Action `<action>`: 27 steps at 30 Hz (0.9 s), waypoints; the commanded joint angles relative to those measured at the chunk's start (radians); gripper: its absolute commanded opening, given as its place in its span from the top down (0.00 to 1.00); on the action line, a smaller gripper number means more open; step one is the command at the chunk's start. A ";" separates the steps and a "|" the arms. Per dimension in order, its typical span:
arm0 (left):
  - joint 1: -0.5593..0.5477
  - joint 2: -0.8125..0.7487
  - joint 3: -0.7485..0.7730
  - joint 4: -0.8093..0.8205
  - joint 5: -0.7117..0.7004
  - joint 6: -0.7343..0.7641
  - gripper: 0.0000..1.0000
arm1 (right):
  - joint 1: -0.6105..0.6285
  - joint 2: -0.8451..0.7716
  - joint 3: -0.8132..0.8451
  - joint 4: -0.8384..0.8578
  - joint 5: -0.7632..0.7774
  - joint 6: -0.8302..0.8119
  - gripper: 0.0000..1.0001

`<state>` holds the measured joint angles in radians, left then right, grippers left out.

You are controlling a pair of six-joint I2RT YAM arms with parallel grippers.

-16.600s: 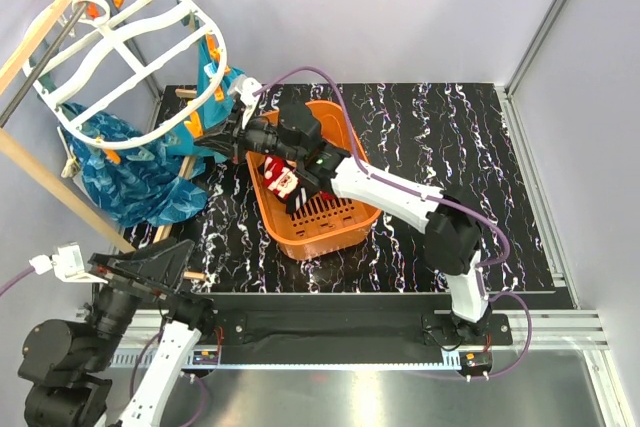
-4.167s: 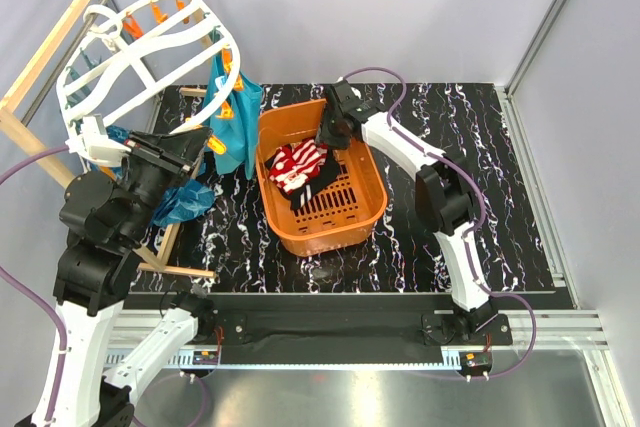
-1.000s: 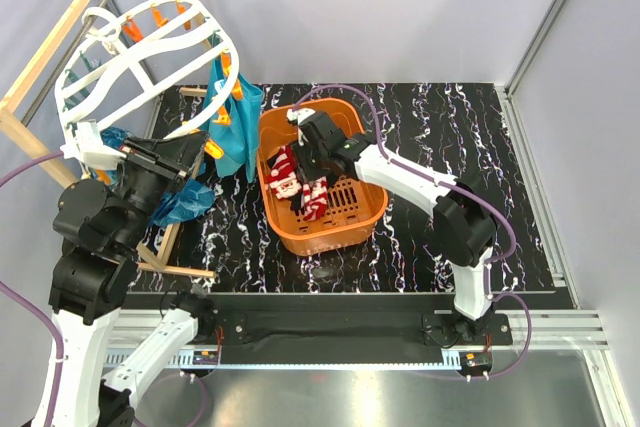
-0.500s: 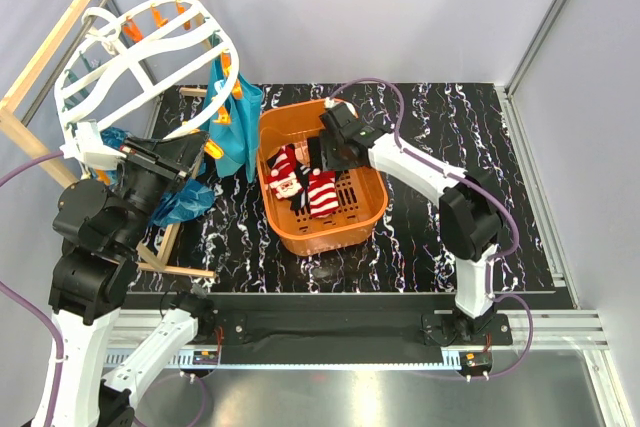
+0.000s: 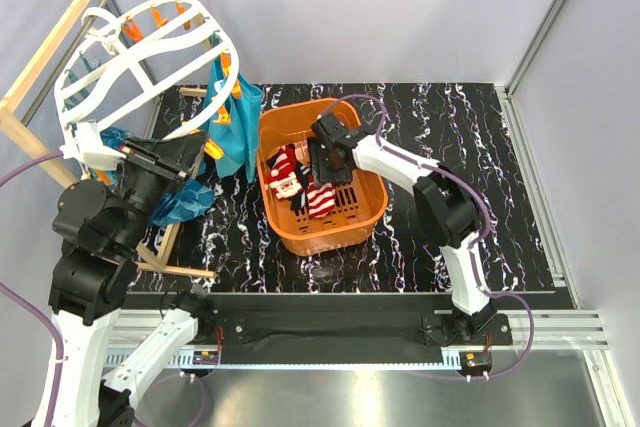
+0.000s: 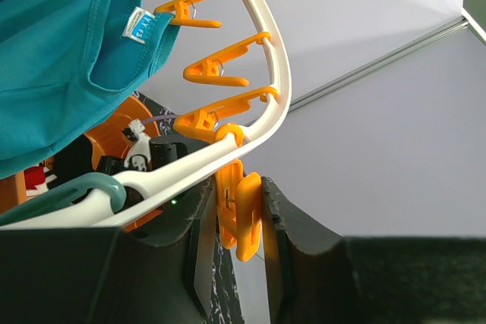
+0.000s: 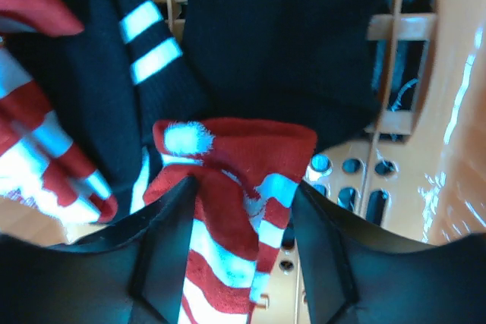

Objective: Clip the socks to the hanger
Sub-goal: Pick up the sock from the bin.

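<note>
The socks [image 5: 305,187], striped red and white with black parts, lie in a heap inside the orange basket [image 5: 372,209]. My right gripper [image 5: 326,161] is down in the basket, open, its fingers on either side of one striped sock [image 7: 235,210]. The left finger touches the fabric and a gap shows by the right one. The white oval hanger [image 5: 140,57] hangs tilted at the upper left. My left gripper [image 5: 205,147] is shut on an orange peg [image 6: 241,218] on the hanger's rim [image 6: 269,73].
A teal cloth [image 5: 235,127] hangs from pegs between hanger and basket, with more teal cloth [image 5: 180,202] lower down. Wooden poles [image 5: 60,17] frame the hanger at the left. Black socks [image 7: 273,43] lie behind the striped one on the basket floor [image 7: 425,149].
My right gripper's jaws have widened around the striped sock, and the wrist has moved far down and sideways into the basket. The left arm and hanger have moved too.
</note>
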<state>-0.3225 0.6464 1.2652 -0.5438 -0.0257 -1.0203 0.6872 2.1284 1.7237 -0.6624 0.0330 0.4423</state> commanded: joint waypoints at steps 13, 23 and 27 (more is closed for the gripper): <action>-0.004 -0.013 0.006 0.016 0.072 0.003 1.00 | 0.006 -0.056 0.263 0.023 -0.024 -0.415 1.00; -0.004 -0.010 0.031 -0.007 0.070 0.011 1.00 | 0.025 -0.254 -0.076 0.329 -0.435 -0.487 0.98; -0.004 -0.011 0.039 -0.011 0.076 0.006 1.00 | 0.025 -0.320 -0.136 0.342 -0.476 -0.455 1.00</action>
<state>-0.3225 0.6430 1.2675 -0.5537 -0.0257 -1.0206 0.7074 1.9018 1.6047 -0.4244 -0.3428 -0.0181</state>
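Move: Just under the right fingers, 2 cm lower and some 2 cm nearer the base, lies the red-and-white striped sock in the bin. The Santa sock is about 9 cm to that hand's left and level with it; a black sock lies roughly 4 cm ahead, 1 cm to the left. From the left hand the striped sock is about 15 cm ahead, 18 cm to the right and 40 cm below. Sinking barely 1 cm more, the right hand shuts its open fingers on the striped sock, pinching a fold of red cloth, then rises about 10 cm off the bin floor. On the way up it first swings forward some 4 cm, then draws back past its start and moves 5 cm left, turning about 35 degrees counter-clockwise while the fingers tilt up and forward. ##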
